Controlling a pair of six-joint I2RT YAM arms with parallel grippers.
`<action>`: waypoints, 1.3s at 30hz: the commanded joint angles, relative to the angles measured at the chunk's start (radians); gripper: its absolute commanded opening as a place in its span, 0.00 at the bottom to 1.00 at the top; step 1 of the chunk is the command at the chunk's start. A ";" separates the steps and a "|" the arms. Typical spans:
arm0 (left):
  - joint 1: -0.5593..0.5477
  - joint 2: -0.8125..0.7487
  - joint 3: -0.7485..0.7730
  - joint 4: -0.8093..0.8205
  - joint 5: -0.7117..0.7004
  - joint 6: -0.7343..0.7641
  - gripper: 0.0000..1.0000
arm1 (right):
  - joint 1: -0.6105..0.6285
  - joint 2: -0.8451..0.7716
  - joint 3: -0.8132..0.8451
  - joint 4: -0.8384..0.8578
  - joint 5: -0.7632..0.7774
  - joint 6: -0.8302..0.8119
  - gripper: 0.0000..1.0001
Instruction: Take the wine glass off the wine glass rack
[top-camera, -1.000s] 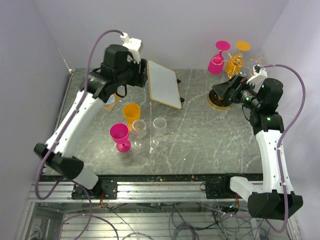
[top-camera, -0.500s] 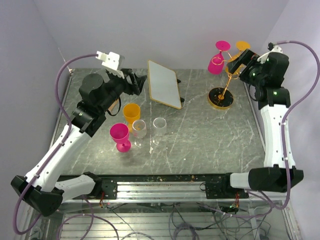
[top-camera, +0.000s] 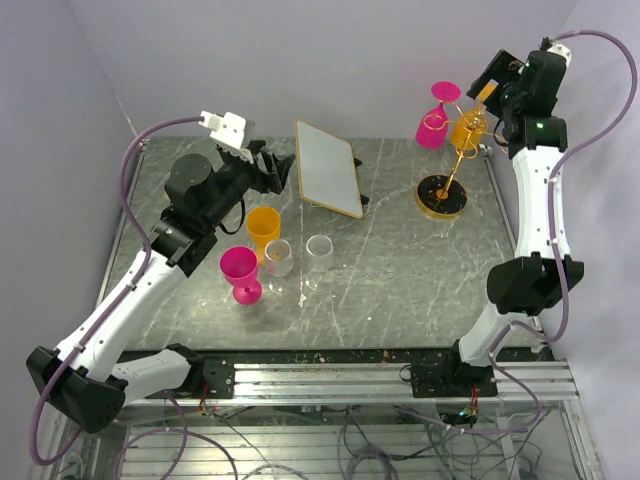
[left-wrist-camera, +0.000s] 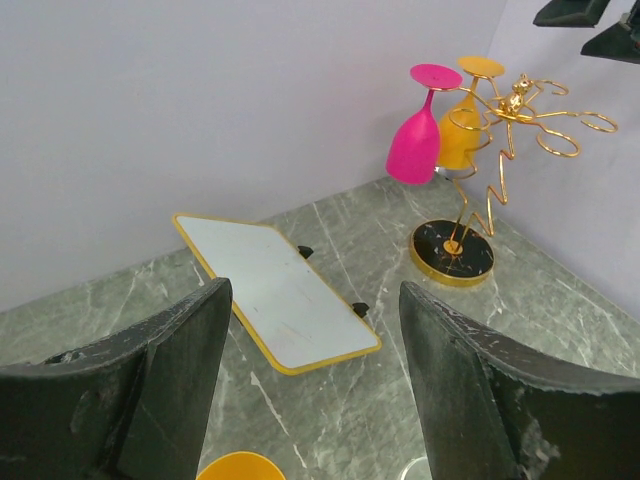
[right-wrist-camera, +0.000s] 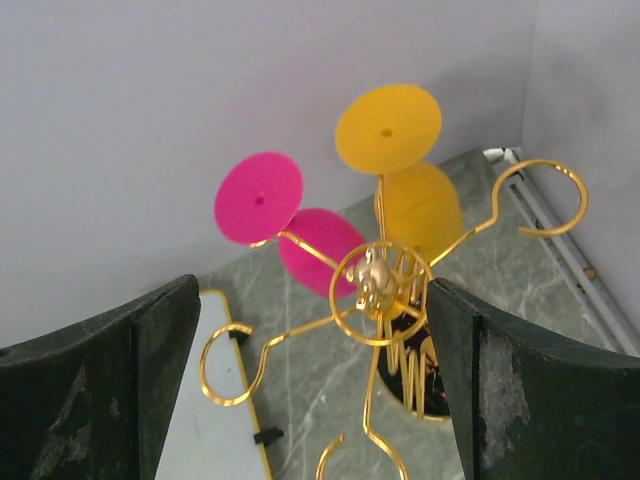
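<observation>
The wine glass rack is a thin gold wire stand on a round dark gold-rimmed base at the back right. A pink wine glass and an orange wine glass hang upside down from its ring arms. My right gripper is open and empty, just above the rack. In the right wrist view the rack top lies between the fingers, with the pink glass and orange glass beyond. My left gripper is open and empty at the back left, far from the rack.
A white board with a yellow frame leans at the back centre. An orange cup, a pink wine glass and two clear glasses stand on the grey marble table. Walls close in behind and to the right.
My right arm has moved sideways and a little higher, to just above the rack's top. My left arm has risen a little, its gripper now facing the board.
</observation>
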 joint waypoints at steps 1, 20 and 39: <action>0.007 0.027 -0.008 0.064 0.012 0.014 0.78 | -0.011 0.096 0.107 -0.003 0.073 -0.012 0.94; -0.008 0.062 -0.009 0.067 0.029 0.008 0.78 | -0.173 0.343 0.269 -0.004 -0.158 0.308 0.62; -0.014 0.078 -0.002 0.061 0.042 -0.007 0.77 | -0.170 0.336 0.315 -0.014 -0.139 0.330 0.57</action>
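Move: The last orange glass hangs upside down on the rack, its middle about 10 cm ahead of the right hand, 3 cm to its right and 13 cm below. The pink glass hangs level with it, about 8 cm to its left, and the rack's top knob is some 6 cm ahead of the hand, 2 cm right and 8 cm below. From the left hand the orange glass lies about 22 cm ahead, 43 cm right and 13 cm below. Right hand swings about 8 cm right, forward and down towards the orange glass, rolling left-side-up, jaws narrowing; left sinks. ##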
